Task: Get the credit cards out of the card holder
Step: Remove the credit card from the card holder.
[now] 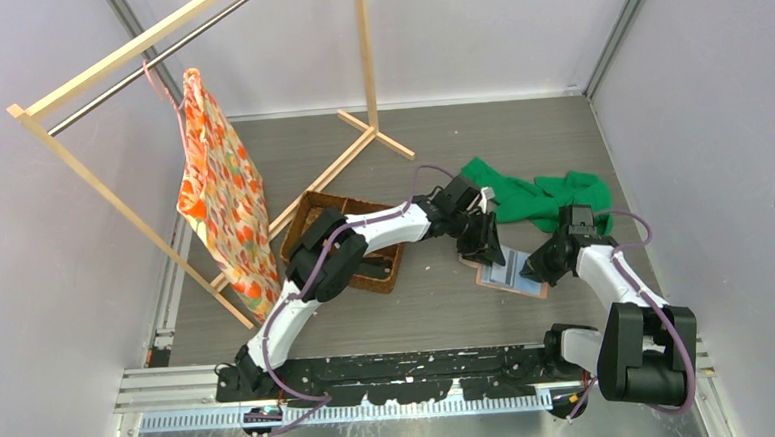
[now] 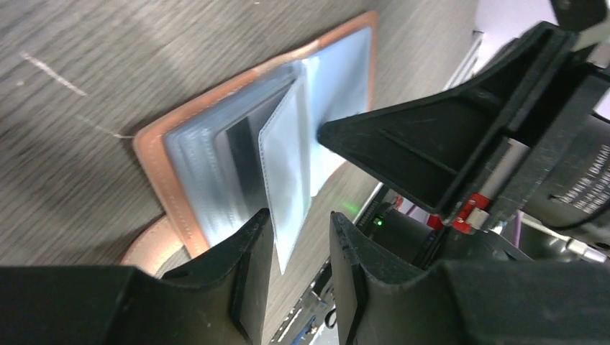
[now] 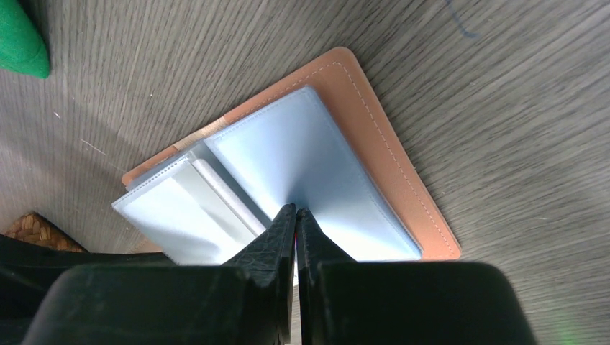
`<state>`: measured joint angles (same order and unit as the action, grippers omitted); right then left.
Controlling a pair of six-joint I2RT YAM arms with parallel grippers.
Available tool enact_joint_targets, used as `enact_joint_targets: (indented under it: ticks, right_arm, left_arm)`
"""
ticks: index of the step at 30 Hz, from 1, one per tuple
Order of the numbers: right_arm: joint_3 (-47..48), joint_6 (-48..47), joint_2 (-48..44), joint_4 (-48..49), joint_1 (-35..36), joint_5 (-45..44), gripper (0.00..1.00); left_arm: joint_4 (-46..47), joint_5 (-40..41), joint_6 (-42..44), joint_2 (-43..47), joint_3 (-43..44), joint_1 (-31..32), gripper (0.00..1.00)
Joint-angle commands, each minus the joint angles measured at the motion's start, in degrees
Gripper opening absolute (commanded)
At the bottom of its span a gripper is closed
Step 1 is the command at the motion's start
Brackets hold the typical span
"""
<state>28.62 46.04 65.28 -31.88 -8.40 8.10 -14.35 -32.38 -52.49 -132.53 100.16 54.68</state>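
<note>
The card holder [image 1: 511, 272] lies open and flat on the table, salmon-pink outside with pale grey-blue sleeves [image 3: 309, 165] inside. My left gripper [image 1: 485, 241] hangs over its left half, open. In the left wrist view one clear sleeve leaf [image 2: 288, 172] stands up between the fingers of the left gripper [image 2: 302, 233], close to the left one and not clamped. My right gripper [image 3: 296, 210] is shut, its tips pressing down on the holder's right panel. A dark panel [image 2: 243, 162] shows behind the raised leaf. No credit cards can be told apart.
A brown woven basket [image 1: 360, 242] sits left of the holder under the left arm. Green cloth [image 1: 538, 196] is bunched behind the holder. A wooden rack [image 1: 365, 49] with an orange patterned cloth [image 1: 222, 202] stands at the back left.
</note>
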Motion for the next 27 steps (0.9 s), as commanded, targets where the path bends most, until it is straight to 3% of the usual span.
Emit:
enact_joint_targets:
  ticks: [1,5,14,19,27]
  right_arm:
    - [-0.4,0.7,-0.3,0.1,0.1,-0.4,0.09]
    - [-0.3,1.9,-2.0,-1.3,0.1,-2.1,0.11]
    - [5.5,4.5,-12.4,-11.8,-1.1,-11.7,0.31]
    - [10.1,4.1,-15.2,-17.6,-3.0,-15.2,0.32]
    - [11.9,3.2,-17.3,-20.6,-5.1,-16.0,0.33]
  left_arm:
    - [7.4,-4.8,-1.5,1.8,0.4,-0.1,0.36]
    - [9.7,-7.2,-2.6,2.1,0.6,-0.1,0.36]
    - [15.9,-10.6,-6.9,0.0,2.3,2.0,0.37]
    - [21.6,-12.3,-11.0,-2.4,4.0,3.4,0.37]
    - [23.3,-13.0,-11.8,-2.1,3.6,3.6,0.37]
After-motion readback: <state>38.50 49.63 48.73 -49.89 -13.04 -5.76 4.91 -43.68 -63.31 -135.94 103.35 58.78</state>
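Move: Just below the left fingertips stands the half-turned clear page, its middle some 2 cm back, 1 cm to the right and 3 cm down. The card holder's middle is about 3 cm back, 3 cm right and 5 cm below. The green cloth lies about 13 cm ahead and 8 cm right, the wicker basket roughly 32 cm left and 6 cm ahead. From the right hand, the lifted page is about 4 cm left, 1 cm ahead and 2 cm up. Carrying the clear page over with its part-open fingers, the left hand rises and travels right, each about 6 cm, drawing back 4 cm late on; its fingertips tilt up some 20 degrees and end clear above the holder's right part. The right hand, nearly shut on the blue right-hand page at first, lifts off about 8 cm, goes right past the holder's right end and opens partway. ##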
